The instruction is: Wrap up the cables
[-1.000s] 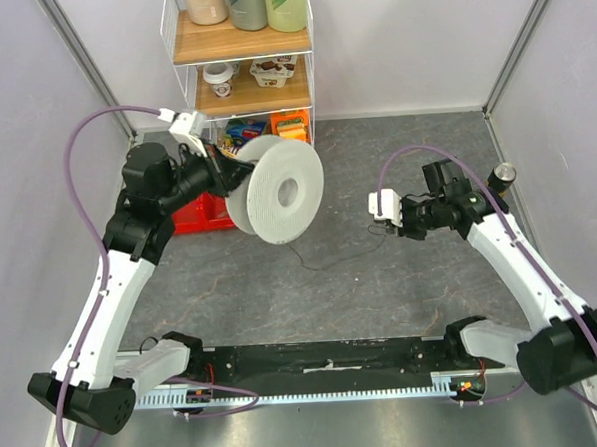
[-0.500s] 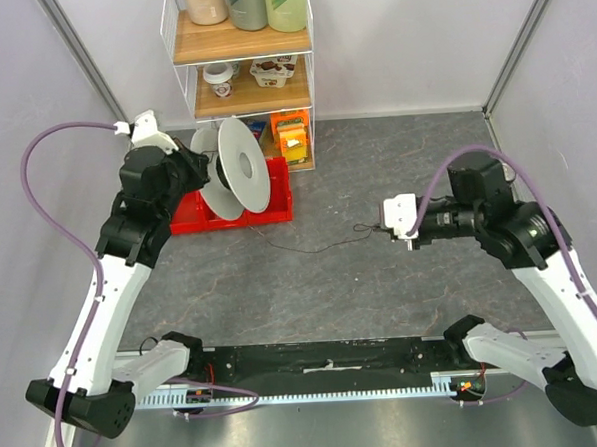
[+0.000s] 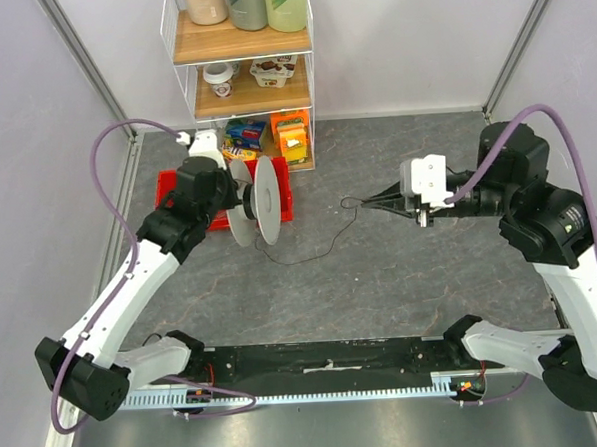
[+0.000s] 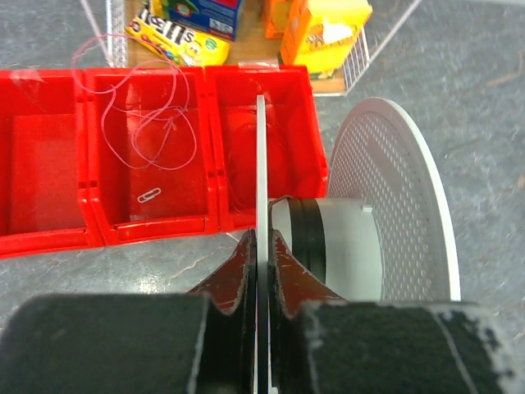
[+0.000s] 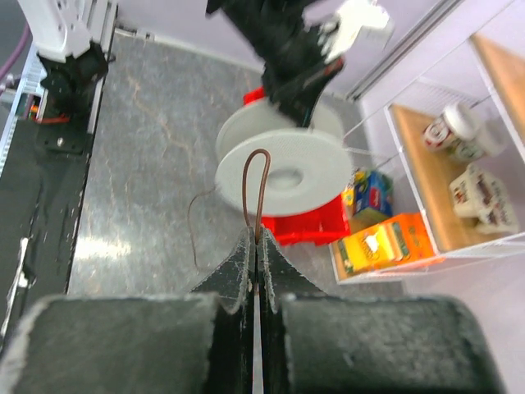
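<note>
The white spool (image 3: 260,200) hangs edge-on in front of the red bin, and my left gripper (image 3: 239,199) is shut on its thin near flange (image 4: 261,156). In the left wrist view the gripper (image 4: 262,240) clamps that flange, with the perforated far flange (image 4: 394,205) to the right. The cable (image 3: 315,251), a hair-thin dark wire, sags from the spool across the floor to my right gripper (image 3: 367,202). The right gripper (image 5: 256,234) is shut on the cable, and a small loop (image 5: 245,185) sticks out past its tips.
A red bin (image 3: 181,185) with three compartments sits behind the spool; it holds pink thread (image 4: 139,123) and a paper clip (image 4: 148,195). A wire shelf (image 3: 241,81) of bottles, cups and snack boxes stands at the back. Walls close both sides.
The left arm has lowered the spool and turned it edge-on. The right gripper has risen and moved back with the cable end, drawing the wire out.
</note>
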`<state>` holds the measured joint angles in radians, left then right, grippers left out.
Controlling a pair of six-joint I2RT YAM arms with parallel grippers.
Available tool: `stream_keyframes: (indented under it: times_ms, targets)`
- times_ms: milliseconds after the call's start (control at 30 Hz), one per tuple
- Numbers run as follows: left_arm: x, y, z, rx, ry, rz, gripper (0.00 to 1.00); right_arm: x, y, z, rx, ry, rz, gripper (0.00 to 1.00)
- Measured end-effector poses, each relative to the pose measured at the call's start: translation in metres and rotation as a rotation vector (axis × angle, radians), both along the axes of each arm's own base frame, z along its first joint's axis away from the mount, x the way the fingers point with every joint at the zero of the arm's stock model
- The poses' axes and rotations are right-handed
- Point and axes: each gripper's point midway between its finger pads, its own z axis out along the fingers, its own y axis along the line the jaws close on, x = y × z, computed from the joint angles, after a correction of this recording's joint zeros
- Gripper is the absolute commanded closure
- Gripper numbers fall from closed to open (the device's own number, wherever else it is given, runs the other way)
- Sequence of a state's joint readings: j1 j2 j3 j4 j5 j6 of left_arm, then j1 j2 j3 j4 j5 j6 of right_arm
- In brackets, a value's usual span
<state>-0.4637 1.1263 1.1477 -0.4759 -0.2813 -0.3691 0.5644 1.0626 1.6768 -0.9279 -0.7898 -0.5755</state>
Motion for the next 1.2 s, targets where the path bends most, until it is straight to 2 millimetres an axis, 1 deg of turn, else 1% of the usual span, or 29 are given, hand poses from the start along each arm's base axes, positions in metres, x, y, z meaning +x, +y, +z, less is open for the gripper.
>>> stream_keyframes:
  times_ms: [67, 233, 300, 367, 467, 567, 700, 767, 900, 1033, 1200]
  targets:
    - [-0.001, -0.007, -0.01, 0.047, 0.003, -0.03, 0.98, -0.001, 0.002, 0.016, 0.041, -0.023, 0.005, 1.0]
    - [-0.004, -0.037, -0.031, 0.137, 0.026, -0.126, 0.98, 0.001, 0.009, 0.051, 0.125, -0.08, 0.017, 1.0]
    - [-0.007, -0.051, -0.035, 0.159, 0.025, -0.169, 0.99, 0.004, 0.012, 0.065, 0.164, -0.099, 0.017, 1.0]
    - [-0.009, -0.062, -0.039, 0.169, 0.026, -0.202, 0.98, 0.005, 0.015, 0.076, 0.195, -0.106, 0.023, 1.0]
    - [-0.011, -0.076, -0.047, 0.183, 0.036, -0.234, 0.98, 0.005, 0.02, 0.091, 0.247, -0.104, 0.043, 1.0]
    - [-0.006, -0.079, -0.055, 0.209, 0.053, -0.221, 0.98, 0.003, 0.024, 0.102, 0.289, -0.096, 0.064, 1.0]
    - [0.007, -0.079, -0.062, 0.244, 0.066, -0.18, 0.98, -0.003, 0.026, 0.123, 0.365, -0.102, 0.094, 1.0]
    - [0.01, -0.082, -0.064, 0.252, 0.071, -0.176, 0.98, -0.006, 0.026, 0.135, 0.404, -0.114, 0.101, 1.0]
    - [0.005, -0.092, -0.068, 0.255, 0.076, -0.211, 0.98, -0.003, 0.021, 0.158, 0.479, -0.146, 0.063, 1.0]
    - [0.0, -0.103, -0.07, 0.247, 0.061, -0.261, 0.98, 0.004, 0.01, 0.188, 0.575, -0.19, -0.019, 1.0]
    - [-0.013, -0.101, -0.078, 0.27, 0.061, -0.327, 0.98, 0.002, -0.008, 0.23, 0.698, -0.27, -0.092, 1.0]
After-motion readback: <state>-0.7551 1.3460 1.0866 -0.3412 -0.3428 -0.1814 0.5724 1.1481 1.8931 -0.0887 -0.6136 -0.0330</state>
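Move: The white spool, its left flange already in the left hand, has its middle about 3 cm right of that hand, 2 cm ahead and 5 cm below. From the left hand, the red bins sit some 7 cm ahead, 4 cm left and 24 cm lower; the snack shelf roughly 18 cm ahead, 4 cm right and 22 cm down. From the right hand, which grips the cable's end, the spool is about 16 cm ahead, 21 cm left and 19 cm below. The spool travels right and down with the left hand, about 10 cm across and 8 cm lower, turning some 20 degrees clockwise in its kept pinch. Meanwhile the cable's end is drawn straight up about 23 cm by the right hand, away from the spool, its shut fingers tipping from slightly down to upward. ##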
